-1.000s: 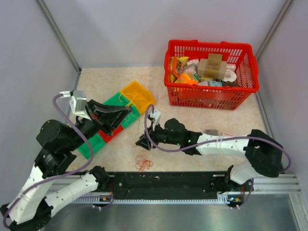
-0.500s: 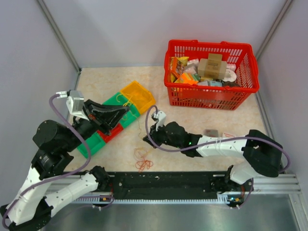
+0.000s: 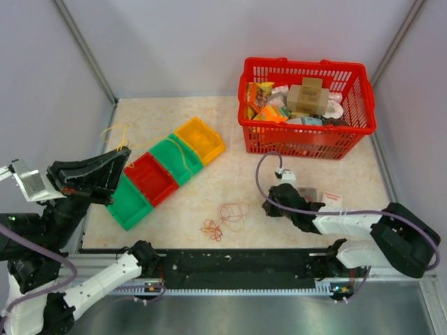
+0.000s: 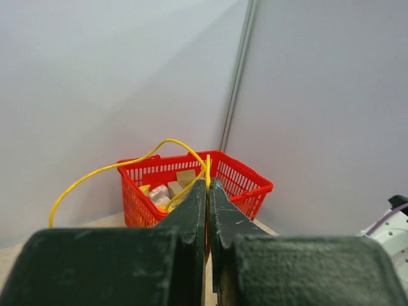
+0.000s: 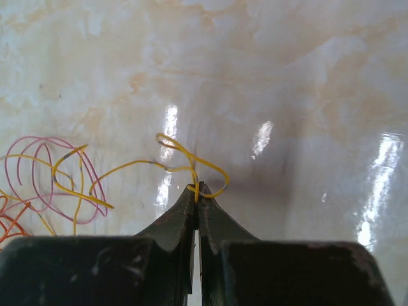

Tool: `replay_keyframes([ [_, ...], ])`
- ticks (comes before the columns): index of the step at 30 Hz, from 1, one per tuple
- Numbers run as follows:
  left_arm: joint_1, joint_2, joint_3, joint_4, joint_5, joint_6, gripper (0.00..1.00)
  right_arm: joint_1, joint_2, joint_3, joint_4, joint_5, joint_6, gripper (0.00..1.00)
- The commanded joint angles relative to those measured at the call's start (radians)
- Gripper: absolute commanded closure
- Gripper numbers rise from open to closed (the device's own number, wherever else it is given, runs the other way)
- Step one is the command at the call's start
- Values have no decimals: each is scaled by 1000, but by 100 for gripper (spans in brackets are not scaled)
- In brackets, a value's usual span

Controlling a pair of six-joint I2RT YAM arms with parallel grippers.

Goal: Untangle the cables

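Observation:
The cables [image 3: 222, 218] lie as a loose tangle of pink, orange and yellow loops on the table's near middle. My right gripper [image 3: 267, 209] is low over the table just right of them. In the right wrist view the right gripper [image 5: 197, 187] is shut on a thin yellow cable [image 5: 191, 159] that trails left to the pink loops [image 5: 35, 172]. My left gripper [image 3: 126, 153] is raised at the far left. It shows shut in the left wrist view [image 4: 208, 182], pinching a separate yellow cable [image 4: 121, 166] that arcs up and left in the air.
A diagonal row of bins runs from a yellow bin [image 3: 200, 139] through a green bin [image 3: 174, 157] and a red bin [image 3: 151, 179] to another green bin [image 3: 128, 204]. A red basket [image 3: 307, 143] full of packages stands at the back right. Grey walls close in the table.
The left arm has swung back to the far left and up, carrying a yellow cable out of the tangle. The right gripper has moved right and shut on a yellow cable. The tangle has shifted right.

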Motion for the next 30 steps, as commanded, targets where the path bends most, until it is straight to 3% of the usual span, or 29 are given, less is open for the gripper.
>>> replay_keyframes([
  [1, -2, -9, -48, 58, -76, 31, 100, -31, -119, -21, -74, 78, 28, 100],
  [9, -2, 118, -101, 4, -35, 18, 100, -34, -283, -27, -186, 84, -34, 100],
  [14, -2, 266, -140, -111, -116, -24, 100, -39, -403, -19, -309, 127, -32, 100],
  [21, -2, 260, -342, 7, -152, -86, 100, -57, -562, 24, -491, 225, -18, 100],
  [30, -1, 290, -482, 15, -181, -129, 100, -66, -618, 25, -521, 228, -46, 98],
])
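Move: The left hand, high up with the yellow cable in its fingers, has the yellow bin some 35 cm ahead, 5 cm right and 53 cm below. At that depth the inner green bin stands about 27 cm ahead and 3 cm left, and the red-pink tangle 6 cm ahead and 14 cm right. The right hand, pinching an orange-yellow strand just above the table, has that tangle roughly 15 cm left and 5 cm back, and the grey sponge pack 14 cm right and 4 cm ahead. Still pinching the orange-yellow strand, the right hand draws it about 9 cm to the right and lifts it 7 cm, dragging the tangle along. The left hand keeps its yellow cable and drops some 26 cm, mostly in the middle of the move, while going forward and right towards the yellow bin; its fingers tip from slanting up to slightly down, about 45 degrees of turn. ##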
